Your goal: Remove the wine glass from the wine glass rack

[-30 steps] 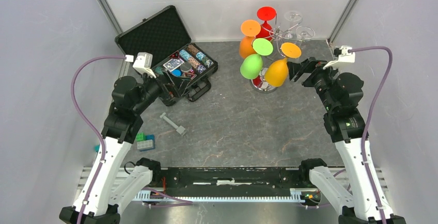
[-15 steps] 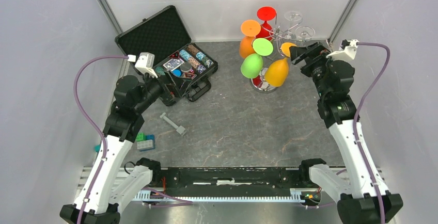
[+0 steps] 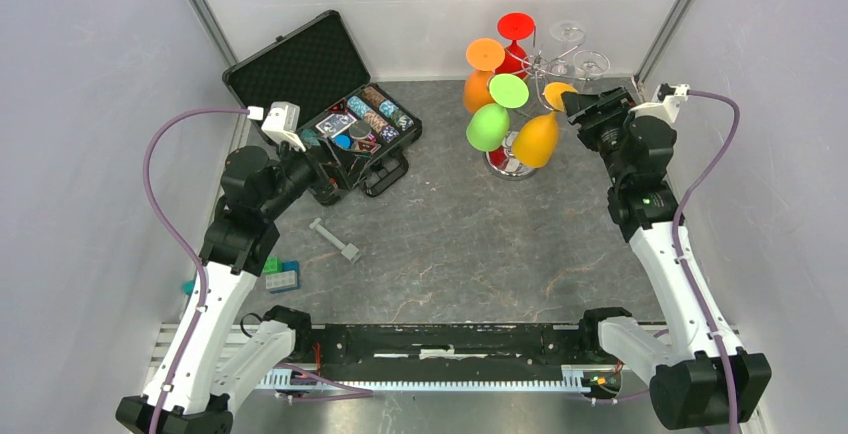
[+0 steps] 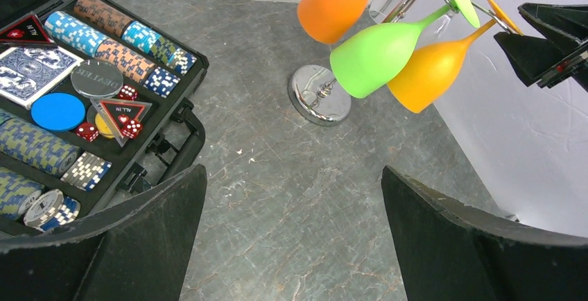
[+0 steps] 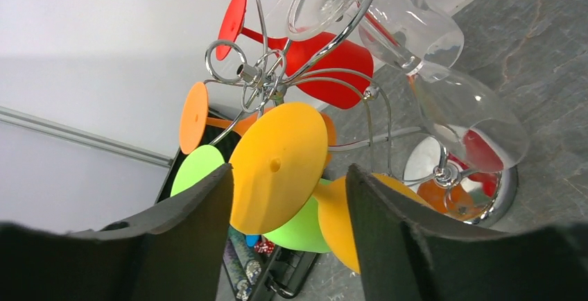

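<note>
The chrome wine glass rack [image 3: 512,161] stands at the back of the table, with several glasses hanging bowl-down from its curled arms: red, orange, green, a yellow-orange one [image 3: 537,140] and two clear ones. My right gripper [image 3: 582,106] is open beside the rack. In the right wrist view its fingers [image 5: 182,238] flank the round foot of the yellow-orange glass [image 5: 277,166] without touching it, and the rack's top ring [image 5: 223,71] shows behind. My left gripper [image 3: 336,161] is open and empty over the table; its view shows the rack base [image 4: 320,94] far ahead.
An open black case of poker chips and cards [image 3: 345,114] lies at the back left, close to the left gripper. A grey metal piece [image 3: 335,239] and small coloured blocks [image 3: 280,276] lie on the left. Walls stand just behind and to the right of the rack.
My right arm has swung back towards the rack, bringing its open gripper level with the yellow-orange glass's foot. The left arm has hardly moved.
</note>
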Controlling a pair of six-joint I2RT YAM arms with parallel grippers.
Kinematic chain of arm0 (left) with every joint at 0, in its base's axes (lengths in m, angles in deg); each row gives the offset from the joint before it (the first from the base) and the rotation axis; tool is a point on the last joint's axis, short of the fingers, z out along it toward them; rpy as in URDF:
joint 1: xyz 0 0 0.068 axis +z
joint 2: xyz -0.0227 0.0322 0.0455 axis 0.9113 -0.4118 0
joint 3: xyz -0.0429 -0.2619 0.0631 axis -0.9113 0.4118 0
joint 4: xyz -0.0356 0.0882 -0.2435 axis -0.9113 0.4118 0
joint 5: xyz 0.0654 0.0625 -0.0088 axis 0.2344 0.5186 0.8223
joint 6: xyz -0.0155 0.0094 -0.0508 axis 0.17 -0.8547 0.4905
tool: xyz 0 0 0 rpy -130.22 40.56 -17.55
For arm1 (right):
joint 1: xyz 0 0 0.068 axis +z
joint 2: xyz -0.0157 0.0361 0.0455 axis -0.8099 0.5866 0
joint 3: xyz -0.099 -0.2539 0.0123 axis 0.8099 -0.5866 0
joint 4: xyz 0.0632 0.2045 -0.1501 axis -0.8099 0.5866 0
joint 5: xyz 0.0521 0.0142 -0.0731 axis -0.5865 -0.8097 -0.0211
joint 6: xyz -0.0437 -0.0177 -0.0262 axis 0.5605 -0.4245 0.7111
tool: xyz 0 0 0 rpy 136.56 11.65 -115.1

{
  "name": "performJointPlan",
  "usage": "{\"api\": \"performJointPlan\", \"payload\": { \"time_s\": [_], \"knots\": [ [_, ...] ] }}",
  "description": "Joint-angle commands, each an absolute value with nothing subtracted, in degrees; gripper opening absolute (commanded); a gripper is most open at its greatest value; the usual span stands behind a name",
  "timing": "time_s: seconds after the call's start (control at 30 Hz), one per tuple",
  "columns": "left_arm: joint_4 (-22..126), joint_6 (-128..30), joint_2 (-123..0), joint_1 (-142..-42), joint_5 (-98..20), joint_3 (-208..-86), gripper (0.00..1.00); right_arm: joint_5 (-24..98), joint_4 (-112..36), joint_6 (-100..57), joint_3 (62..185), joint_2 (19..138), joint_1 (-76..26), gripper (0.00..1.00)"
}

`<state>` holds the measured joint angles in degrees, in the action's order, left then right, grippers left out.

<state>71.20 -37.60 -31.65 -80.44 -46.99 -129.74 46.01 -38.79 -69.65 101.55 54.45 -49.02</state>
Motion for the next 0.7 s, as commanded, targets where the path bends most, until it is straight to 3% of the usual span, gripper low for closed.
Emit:
{"api": "performJointPlan", "payload": {
  "time_s": [0.0, 0.27, 0.53, 0.67],
  "knots": [
    [69.66, -39.97, -31.26, -80.54, -45.87, -129.16, 1.0, 46.69, -43.0, -71.14, 100.94, 54.44, -49.35, 0.61],
    [69.98, -39.75, -31.14, -80.56, -45.58, -129.16, 1.0, 46.5, -45.97, -74.64, 98.85, 53.72, -49.35, 0.34],
    [72.05, -39.49, -32.18, -80.54, -44.17, -130.39, 1.0, 47.29, -51.82, -84.15, 95.04, 50.48, -49.4, 0.0],
    [72.44, -39.44, -32.27, -80.53, -43.91, -130.32, 1.0, 46.95, -50.56, -85.28, 95.55, 49.81, -49.37, 0.0]
  ]
}}
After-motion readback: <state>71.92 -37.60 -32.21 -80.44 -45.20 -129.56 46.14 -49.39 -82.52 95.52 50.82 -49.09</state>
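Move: The yellow glass hangs aslant on the rack, its foot up between the right hand's open fingertips, its middle about 2 cm ahead of that hand, 1 cm left and level. At about that height the green glass's foot is some 10 cm left and 3 cm ahead, the clear glass's foot 7 cm ahead and 5 cm right, the rack's hub 7 cm ahead and 4 cm left. From the left hand the yellow foot lies roughly 35 cm right, 13 cm ahead, about level. The yellow glass's foot gets pinched at its near rim: the right fingers, already closing, come fully shut on it while the hand hardly shifts. As they finish closing, the hand lifts the foot about 2.5 cm, easing back a centimetre towards the base, rolling its left side up some 15 degrees and tipping its fingers slightly upward. ##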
